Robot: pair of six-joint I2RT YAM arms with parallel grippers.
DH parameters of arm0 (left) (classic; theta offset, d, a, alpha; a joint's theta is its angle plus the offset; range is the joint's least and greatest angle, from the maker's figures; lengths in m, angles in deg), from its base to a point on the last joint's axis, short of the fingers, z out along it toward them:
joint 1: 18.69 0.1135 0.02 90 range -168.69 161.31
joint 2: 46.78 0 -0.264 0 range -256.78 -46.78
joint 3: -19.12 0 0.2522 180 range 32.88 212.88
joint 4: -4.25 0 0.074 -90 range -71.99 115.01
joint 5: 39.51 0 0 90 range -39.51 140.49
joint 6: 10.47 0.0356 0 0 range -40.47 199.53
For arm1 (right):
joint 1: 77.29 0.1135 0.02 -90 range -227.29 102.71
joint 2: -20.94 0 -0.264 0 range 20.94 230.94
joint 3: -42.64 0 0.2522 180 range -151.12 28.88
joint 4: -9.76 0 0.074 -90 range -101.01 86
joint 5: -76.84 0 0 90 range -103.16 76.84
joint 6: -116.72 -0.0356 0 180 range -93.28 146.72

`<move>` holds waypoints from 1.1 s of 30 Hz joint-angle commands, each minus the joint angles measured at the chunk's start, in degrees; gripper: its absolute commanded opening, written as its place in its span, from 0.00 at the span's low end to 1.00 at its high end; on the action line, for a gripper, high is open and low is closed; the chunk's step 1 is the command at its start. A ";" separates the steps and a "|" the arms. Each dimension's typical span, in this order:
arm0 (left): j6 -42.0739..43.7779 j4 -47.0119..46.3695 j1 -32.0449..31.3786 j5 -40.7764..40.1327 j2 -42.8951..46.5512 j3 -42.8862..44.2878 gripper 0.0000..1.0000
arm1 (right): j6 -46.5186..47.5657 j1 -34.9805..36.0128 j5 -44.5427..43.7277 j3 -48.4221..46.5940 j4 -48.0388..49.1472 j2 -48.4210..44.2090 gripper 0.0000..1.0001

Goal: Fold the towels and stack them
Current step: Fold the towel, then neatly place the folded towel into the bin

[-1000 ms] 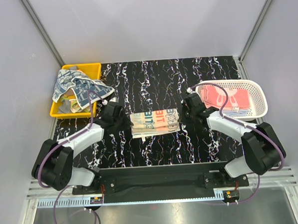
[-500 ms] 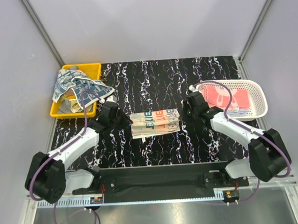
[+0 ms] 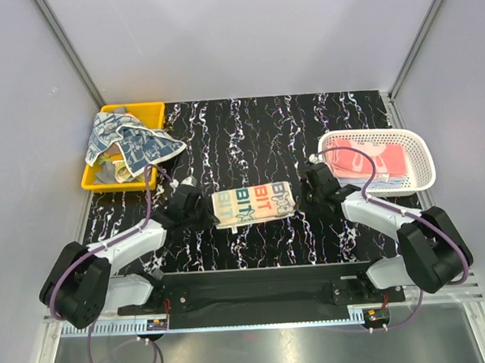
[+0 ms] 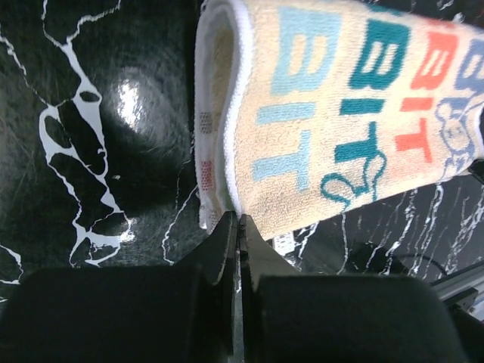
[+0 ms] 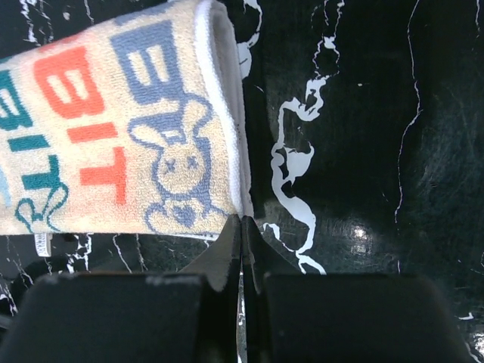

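A beige towel point(image 3: 252, 204) with coloured "BIT" lettering and a blue rabbit lies folded in the middle of the black marbled table. My left gripper point(image 3: 213, 219) is shut on its near left corner, where the white hem point(image 4: 227, 181) runs into the fingertips point(image 4: 227, 227). My right gripper point(image 3: 297, 203) is shut on the near right corner, the hem point(image 5: 243, 189) pinched at the tips of the closed jaws. More patterned towels point(image 3: 131, 143) spill out of the yellow bin. Folded pink towels point(image 3: 367, 159) lie in the white basket.
The yellow bin point(image 3: 152, 113) stands at the back left and the white mesh basket point(image 3: 416, 145) at the right. Grey walls and metal posts close in the table on three sides. Bare marbled tabletop point(image 3: 264, 123) lies behind the beige towel.
Both grippers have drawn back toward the near edge with the towel's edge in them. The towel, bunched in layers before, now shows one flat lettered face.
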State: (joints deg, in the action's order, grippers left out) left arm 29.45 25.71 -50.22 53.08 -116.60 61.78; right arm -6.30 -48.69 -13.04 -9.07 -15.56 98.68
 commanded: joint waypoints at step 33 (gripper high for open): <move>6.75 16.09 -1.69 -10.76 4.25 10.11 0.41 | 9.19 0.32 -0.30 -10.47 2.85 4.96 0.69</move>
State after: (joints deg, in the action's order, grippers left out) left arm 33.01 36.01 -51.77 47.55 -115.40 66.02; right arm -0.27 -48.58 -15.62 -16.94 -15.27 101.50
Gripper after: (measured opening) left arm 0.408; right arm 0.688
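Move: Both grippers already hold the near corners of the folded BIT towel, just above the table. From the left gripper, the towel's middle lies about 11 cm right, 4 cm ahead and 2 cm lower; its white tag is 5 cm right and 2 cm back. From the right gripper, that middle is 12 cm left, 4 cm ahead and 2 cm down, and the white basket some 24 cm right and 14 cm ahead. Lower both grippers about 2 cm to set the pinched near corners on the table, easing the left back slightly, then open the fingers, the right much wider. Lift the right clear by 5 cm and forward 4 cm over its end of the towel; roll the left slightly and draw it up and left off its corner, roughly 2.5 cm each way. ##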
